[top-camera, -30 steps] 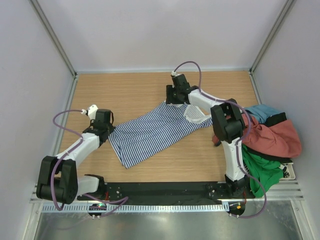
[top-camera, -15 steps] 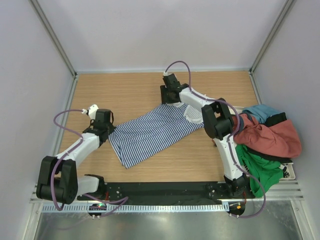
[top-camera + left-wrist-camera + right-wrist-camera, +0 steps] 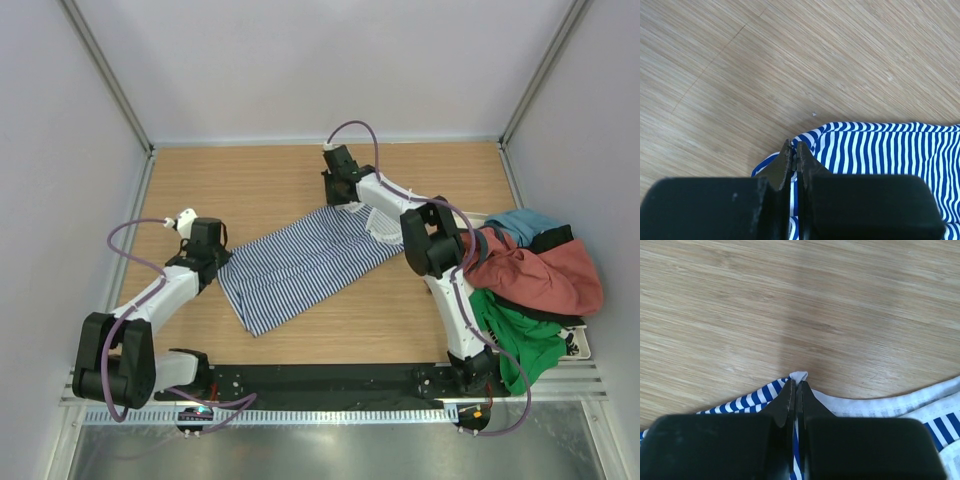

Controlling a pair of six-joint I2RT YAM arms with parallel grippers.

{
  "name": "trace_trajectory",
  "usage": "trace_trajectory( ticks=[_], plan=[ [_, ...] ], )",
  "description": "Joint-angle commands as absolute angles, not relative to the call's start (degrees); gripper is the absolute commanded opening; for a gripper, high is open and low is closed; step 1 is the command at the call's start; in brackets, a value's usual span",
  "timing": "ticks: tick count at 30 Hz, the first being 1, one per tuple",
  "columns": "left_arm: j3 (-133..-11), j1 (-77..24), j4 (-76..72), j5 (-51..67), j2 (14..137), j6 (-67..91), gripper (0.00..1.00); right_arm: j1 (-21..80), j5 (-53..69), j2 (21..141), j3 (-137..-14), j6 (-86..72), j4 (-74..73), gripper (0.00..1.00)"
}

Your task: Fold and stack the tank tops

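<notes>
The navy-and-white striped tank top [image 3: 300,265] lies spread across the middle of the wooden table. My left gripper [image 3: 218,262] is shut on its left hem corner; in the left wrist view the cloth [image 3: 880,150] is pinched between the jaws [image 3: 794,146]. My right gripper [image 3: 343,203] is shut on the top's far corner, where white trim [image 3: 799,375] sticks out between the fingertips [image 3: 796,384]. The rust-red tank top [image 3: 550,275] lies in the heap of clothes at the right.
A pile of clothes at the right edge holds teal [image 3: 520,222], black and green [image 3: 520,335] pieces. Metal posts and white walls [image 3: 300,60] enclose the table. Bare wood [image 3: 240,180] lies beyond the striped top.
My right gripper moved a little left along the top's far edge and shut on its corner. The left arm has not moved.
</notes>
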State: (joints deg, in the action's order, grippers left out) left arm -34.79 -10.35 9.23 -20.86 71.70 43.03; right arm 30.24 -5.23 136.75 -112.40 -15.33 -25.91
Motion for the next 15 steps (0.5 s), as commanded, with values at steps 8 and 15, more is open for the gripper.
trace_trajectory(
  ticks=[8, 15],
  plan=[
    [-43.7, -10.3, 12.2, -20.7, 72.0, 48.1, 0.00, 27.2, -5.7, 119.8, -110.0, -17.8, -22.6, 0.01],
    [-63.2, -10.3, 23.7, -20.4, 71.4, 46.2, 0.00, 25.0, -6.4, 109.8, -108.1, -16.5, -22.8, 0.01]
  ],
)
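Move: Between the two closed grippers lies the striped tank top, its middle some 19 cm to the right of the left hand and about level with it; from the right hand that middle is about 15 cm back and 6 cm left. The loose hem corner is roughly 21 cm back and 6 cm right of the left hand. The white-trimmed strap end lies about 7 cm back and 14 cm right of the right hand, all just below fingertip height. Hoisting the tank top by its far edge, both hands keep their pinch: the right starts first and rises fast, about 17 cm, edging some 5 cm to the right as its fingers tip upward. The left follows a moment later, up about 11 cm and forward about 6, also tipping its fingers up slightly. ##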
